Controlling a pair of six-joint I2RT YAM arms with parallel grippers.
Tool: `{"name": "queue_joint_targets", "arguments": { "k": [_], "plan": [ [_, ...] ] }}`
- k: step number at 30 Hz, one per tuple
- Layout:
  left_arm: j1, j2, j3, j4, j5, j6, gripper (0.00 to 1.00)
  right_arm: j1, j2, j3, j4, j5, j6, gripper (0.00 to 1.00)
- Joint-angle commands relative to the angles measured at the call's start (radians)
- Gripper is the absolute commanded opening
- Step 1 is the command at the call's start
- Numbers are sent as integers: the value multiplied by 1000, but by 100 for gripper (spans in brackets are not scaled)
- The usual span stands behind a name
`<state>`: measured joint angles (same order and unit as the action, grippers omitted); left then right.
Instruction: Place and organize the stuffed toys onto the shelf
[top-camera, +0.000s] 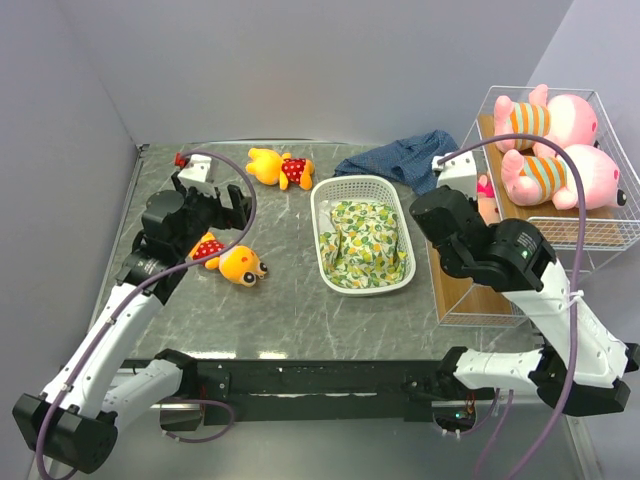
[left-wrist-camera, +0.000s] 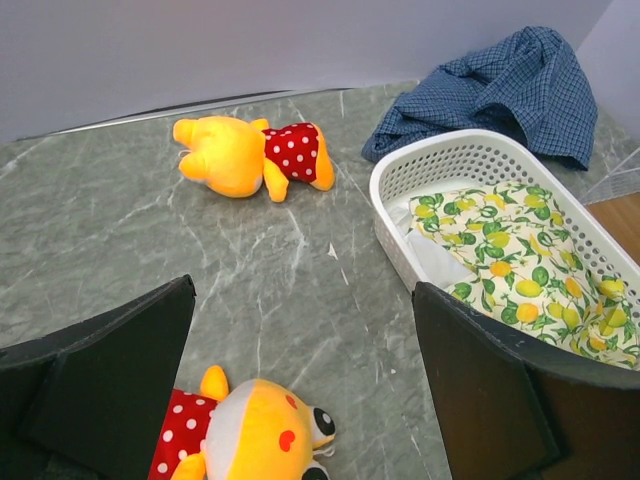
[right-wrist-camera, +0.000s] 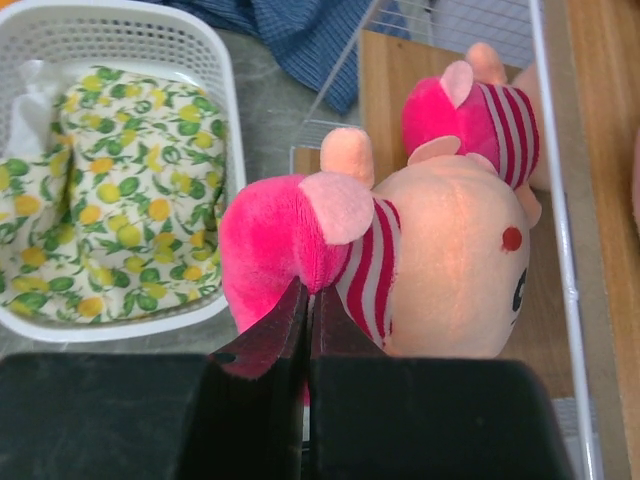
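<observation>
Two pink pigs (top-camera: 550, 118) (top-camera: 560, 175) in orange stripes lie on the top tier of the white wire shelf (top-camera: 600, 235). My right gripper (top-camera: 478, 205) (right-wrist-camera: 310, 295) is shut, its tips pinching the pink plush of a pink-clad doll (right-wrist-camera: 440, 260) (top-camera: 486, 188) at the shelf's lower wooden tier. A second pink doll (right-wrist-camera: 480, 110) lies just behind it. One yellow-orange bear (top-camera: 280, 167) (left-wrist-camera: 245, 155) lies at the back of the table. Another bear (top-camera: 235, 262) (left-wrist-camera: 245, 435) lies just below my left gripper (top-camera: 215, 205) (left-wrist-camera: 300, 385), which is wide open and holds nothing.
A white slotted basket (top-camera: 325, 245) (left-wrist-camera: 400, 180) with a lemon-print cloth (top-camera: 365, 245) (left-wrist-camera: 520, 260) stands mid-table, between the bears and the shelf. Crumpled blue fabric (top-camera: 400, 158) (left-wrist-camera: 500, 85) lies behind it. Grey walls close off the left and the back.
</observation>
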<state>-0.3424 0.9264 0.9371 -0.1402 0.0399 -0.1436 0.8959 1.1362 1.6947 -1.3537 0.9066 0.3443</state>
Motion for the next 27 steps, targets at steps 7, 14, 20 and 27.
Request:
{"name": "queue_joint_targets", "arguments": {
  "k": [7,14,20,27],
  "plan": [
    [-4,-35,15,39,47,1,96,-91,-15,-110,-42,45,28,2],
    [-4,-29,32,22,38,-2,96,-92,36,-73,-74,44,55,0],
    [-4,-52,12,39,29,-1,97,-91,34,-154,103,83,-143,0],
    [-4,-38,17,31,29,-4,96,-112,-59,-288,425,17,-413,0]
  ]
}}
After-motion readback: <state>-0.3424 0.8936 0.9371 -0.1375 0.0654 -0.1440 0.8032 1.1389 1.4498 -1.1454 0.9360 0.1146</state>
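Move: The right hand's shut fingers already hold a pink doll by its body. The free spot on the lower shelf board lies roughly 6 cm ahead, 6 cm right and 17 cm below. The placed doll sits some 13 cm ahead, 11 cm right and 15 cm down; the white basket's middle is about 9 cm ahead, 14 cm left and 32 cm down. From the left hand that spot is about 45 cm right, 4 cm back and 12 cm lower. Keeping its pinch on the pink doll's body, the right hand sinks about 5 cm towards the lower shelf board, swinging some 2 cm right at first and easing half of that back. From midway it also pushes forward, about 3 cm in all, towards the placed doll, while the wrist rolls some 15 degrees, left side down. ##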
